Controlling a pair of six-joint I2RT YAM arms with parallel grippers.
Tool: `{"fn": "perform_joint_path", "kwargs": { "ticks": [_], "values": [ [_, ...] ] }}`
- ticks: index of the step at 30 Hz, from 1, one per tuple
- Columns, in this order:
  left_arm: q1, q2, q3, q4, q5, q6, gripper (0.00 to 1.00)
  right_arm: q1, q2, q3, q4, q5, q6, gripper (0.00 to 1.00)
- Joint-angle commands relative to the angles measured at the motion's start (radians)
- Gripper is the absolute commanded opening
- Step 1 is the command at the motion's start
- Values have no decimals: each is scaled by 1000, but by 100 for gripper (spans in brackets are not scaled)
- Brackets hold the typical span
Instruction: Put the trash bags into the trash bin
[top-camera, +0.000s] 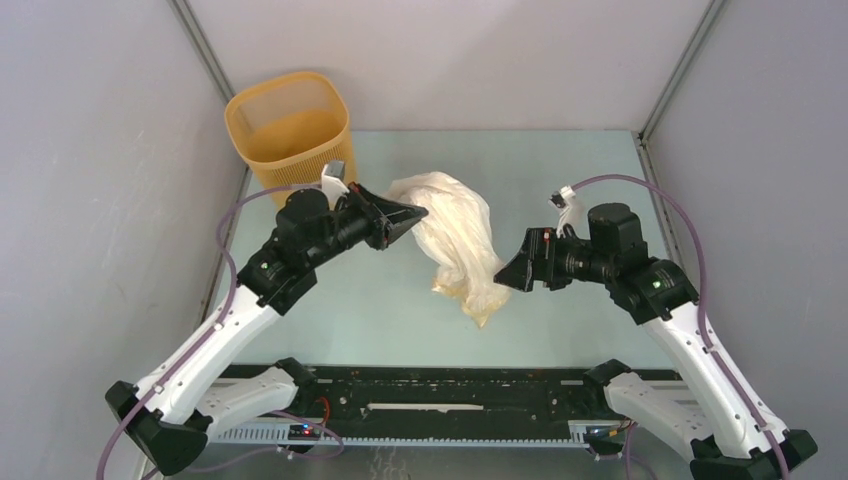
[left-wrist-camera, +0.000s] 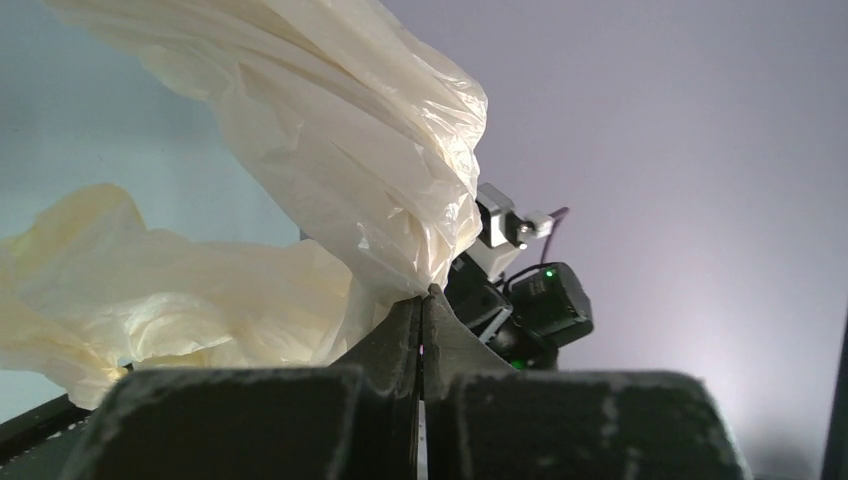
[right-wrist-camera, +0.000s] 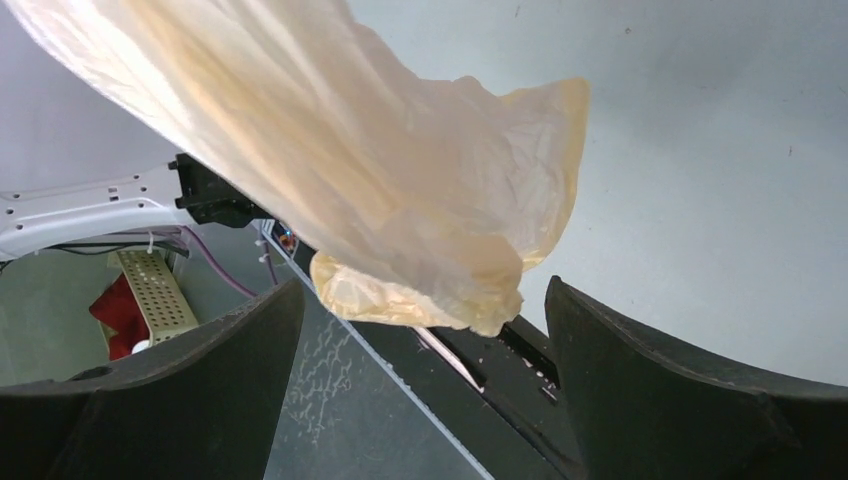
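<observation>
The cream-white trash bag (top-camera: 458, 240) hangs above the table's middle, its lower end near the front. My left gripper (top-camera: 418, 213) is shut on the bag's upper left edge and holds it up; the pinch shows in the left wrist view (left-wrist-camera: 424, 296) with the bag (left-wrist-camera: 340, 150) draped above. My right gripper (top-camera: 505, 273) is open just right of the bag's lower part, not touching it. In the right wrist view the bag (right-wrist-camera: 350, 180) hangs beyond the spread jaws. The yellow-orange trash bin (top-camera: 291, 131) stands upright at the back left, behind my left gripper.
Grey walls enclose the table on the left, back and right. A black rail (top-camera: 450, 395) runs along the front edge between the arm bases. Purple cables loop off both arms.
</observation>
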Motion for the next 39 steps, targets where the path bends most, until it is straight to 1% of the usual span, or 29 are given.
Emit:
{"fn": "perform_joint_path", "kwargs": {
  "ticks": [1,3,5,6,7,8,9,10,11,12,14,15,16,17,18,19,21,23,26,30,33,36,39],
  "values": [
    [-2,-33,19,1,-14,-70,0,11,8,-29,94,-23,22,100],
    [1,-34,15,6,-11,-74,0,12,16,-55,158,-76,79,100],
    [6,-33,12,17,-6,-79,0,15,20,-93,255,-134,175,98],
    [8,-32,13,18,-3,-79,0,16,21,-111,303,-160,212,94],
    [12,-32,13,18,2,-77,0,16,24,-123,345,-184,249,86],
    [23,-32,13,18,13,-69,0,10,29,-126,379,-213,282,75],
    [45,-32,11,16,33,-49,0,-1,33,-127,401,-255,312,54],
    [86,-35,12,15,65,-7,0,-15,33,-127,417,-294,343,25],
    [134,-41,17,-17,94,57,0,-32,29,-127,413,-312,367,9],
    [184,-48,29,-77,112,114,0,-57,21,-127,389,-326,386,3],
    [288,-64,52,-171,147,250,0,-120,14,-129,328,-373,396,2],
    [316,-67,65,-215,168,344,4,-160,19,-135,302,-417,402,2],
    [331,-63,84,-257,194,431,20,-205,28,-142,287,-484,412,1],
    [332,-54,106,-297,221,516,46,-225,44,-155,283,-526,433,0],
    [322,-42,130,-348,245,587,60,-234,60,-166,283,-555,452,0],
    [304,-33,147,-404,231,647,70,-233,80,-172,286,-566,463,0],
    [244,-32,154,-494,166,719,77,-225,105,-182,279,-530,465,0],
    [157,-50,128,-517,96,741,81,-224,128,-191,289,-497,476,0],
    [-17,-72,76,-466,5,724,99,-239,177,-192,320,-489,489,0],
    [-254,-19,17,-323,-66,698,100,-246,256,-191,356,-525,490,0],
    [-395,72,35,-277,-119,735,100,-249,297,-186,363,-556,480,0],
    [-471,186,80,-239,-113,775,100,-248,297,-182,373,-550,485,0],
    [-492,291,108,-223,-93,796,100,-250,287,-180,402,-557,509,0]
  ]
}}
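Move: The left hand already grips the trash bag near its top; the bag's middle hangs about 7 cm below that hand, some 5 cm to its right and 3 cm back. From the open right hand, the bag's middle lies roughly 7 cm to the left, 2 cm ahead and 3 cm above, its lower part hanging just off the fingertips. The trash bin's middle stands some 15 cm ahead of the left hand, 20 cm to its left and 18 cm below. The right hand slips about 3 cm left onto the bag's lower part and pinches shut on it, then keeps its hold while easing a few centimetres forward and down, the wrist turning some 45 degrees and the fingers tipping down. The left hand keeps its grip until the right has closed, draws about 8 cm left, opens wide and lets go, then sweeps roughly 15 cm back and 15 cm right while sinking and rolling its left side up, ending open close to the bag's loose lower end. ##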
